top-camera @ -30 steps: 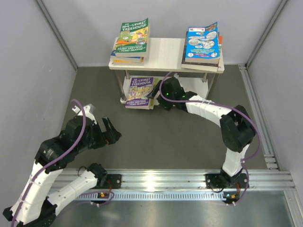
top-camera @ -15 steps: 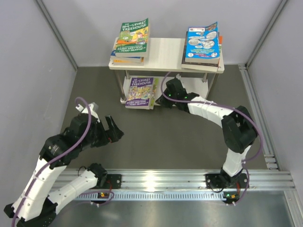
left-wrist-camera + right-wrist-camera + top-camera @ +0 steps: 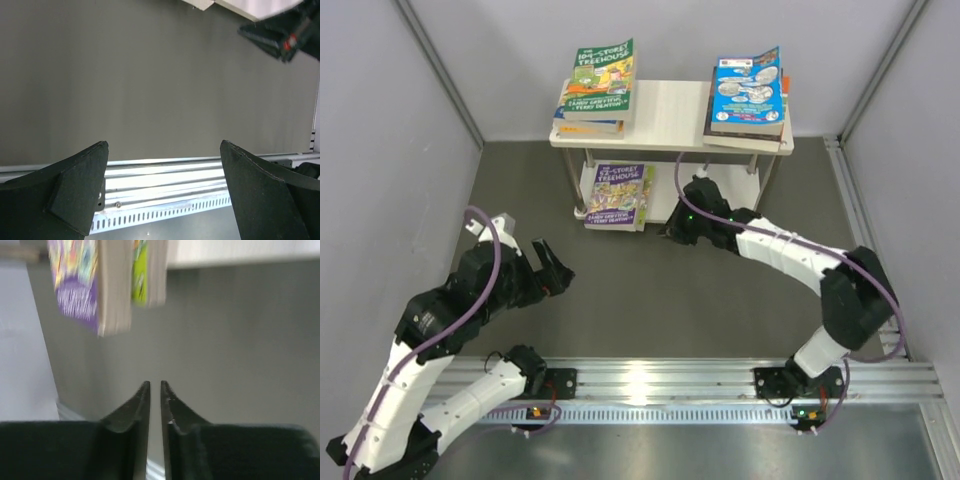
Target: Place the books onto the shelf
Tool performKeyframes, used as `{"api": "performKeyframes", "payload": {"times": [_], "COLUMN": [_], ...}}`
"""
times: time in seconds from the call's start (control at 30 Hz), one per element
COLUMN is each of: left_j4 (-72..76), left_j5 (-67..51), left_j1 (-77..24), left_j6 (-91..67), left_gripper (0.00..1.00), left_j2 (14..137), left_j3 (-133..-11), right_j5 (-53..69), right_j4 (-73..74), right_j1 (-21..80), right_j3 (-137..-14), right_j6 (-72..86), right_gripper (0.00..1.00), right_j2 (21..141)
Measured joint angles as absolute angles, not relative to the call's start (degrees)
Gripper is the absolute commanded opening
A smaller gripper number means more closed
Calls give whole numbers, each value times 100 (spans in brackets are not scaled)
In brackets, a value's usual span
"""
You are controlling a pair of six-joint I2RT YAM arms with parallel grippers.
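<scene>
The shelf [image 3: 670, 115] stands at the back of the table. A green-covered stack of books [image 3: 600, 80] lies on its top board at the left and a blue-covered stack [image 3: 748, 90] at the right. On the lower tier a purple book [image 3: 617, 195] lies over a lime one. My right gripper [image 3: 670, 230] hovers just right of that lower pile, shut on nothing. In the right wrist view the purple book [image 3: 77, 285] and the lime book [image 3: 141, 275] hang beyond the shut gripper [image 3: 155, 385]. My left gripper [image 3: 558, 270] stands open and empty at the left.
An aluminium rail [image 3: 720, 375] runs along the near edge, also visible between the left fingers as the rail [image 3: 165, 175]. Grey walls close in the left, right and back sides. The right arm's links stretch across the mat from the right base.
The right gripper has shut and drawn back to the right, away from the books on the lower tier. The left arm has shifted slightly, its gripper still open.
</scene>
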State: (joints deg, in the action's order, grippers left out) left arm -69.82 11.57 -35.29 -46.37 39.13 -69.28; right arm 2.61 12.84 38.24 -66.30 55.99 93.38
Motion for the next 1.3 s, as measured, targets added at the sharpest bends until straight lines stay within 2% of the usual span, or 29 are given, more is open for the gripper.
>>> {"api": "performKeyframes", "payload": {"times": [0.03,0.07,0.17,0.3,0.53,0.57,0.77,0.87,0.93,1.03,1.3], "left_j4": [-6932,-6877,-6571,-6101,-4886,-4694,-2346,-1330,-794,49,2716], "left_j5": [1179,1203,1328,1669,2318,2443,3041,2836,2453,2163,1498], "left_j1": [-3529,-3529,-3529,-3529,-3529,-3529,-3326,-2676,-1826,-930,-285], "left_j6": [-4622,-4602,-4449,-4191,-3225,-3087,-1538,-950,-790,-690,-764], "left_gripper": [98,98,98,99,99,99,99,99,99,99,99], "left_j2": [3944,3990,4257,4729,5404,5422,5266,5216,5247,5502,6766], "left_j3": [-6928,-6928,-6928,-6928,-6781,-6665,-4381,-3168,-2567,-2176,-1343], "right_j5": [283,294,228,60,-869,-1011,-1898,-2209,-2324,-2379,-2333], "right_j4": [1446,1625,2222,2438,3371,3514,4180,4355,4403,4423,4383], "right_j1": [3929,4049,4558,5172,5188,5188,5190,5188,5188,5188,5188], "right_j3": [-6523,-6438,-6353,-6353,-6405,-6418,-6460,-6455,-6449,-6447,-6438], "right_j6": [5522,5411,4884,4305,3957,3920,3636,3573,3551,3551,3433], "right_gripper": [32,52,66,72,92,99,100,100,100,100,100], "right_j2": [9065,8790,7918,6418,4187,3994,3153,3037,3037,3044,3328]}}
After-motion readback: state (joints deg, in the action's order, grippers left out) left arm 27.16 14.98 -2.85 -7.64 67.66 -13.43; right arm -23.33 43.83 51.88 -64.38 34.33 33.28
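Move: From the right hand, the purple 52-Storey book on the lower shelf lies about 9 cm ahead, 12 cm to the left and 6 cm lower. The lime-green book partly under it is also about 9 cm ahead of the hand, 8 cm left and 8 cm below; the shelf's bare part is some 10 cm ahead, 10 cm to the right and 9 cm down. From the left hand, the purple book is roughly 28 cm ahead, 10 cm right and 19 cm below. Back and up, quickly, the right hand withdraws empty from the books, its fingers opening from almost shut to wide; it then swings right, about 20 cm each way, tipping its fingers up nearly 40 degrees. The left hand, open throughout, reaches forward roughly level, then drops steeply some 22 cm while swinging left and rolling its left side up, into the free space left of the shelf. ##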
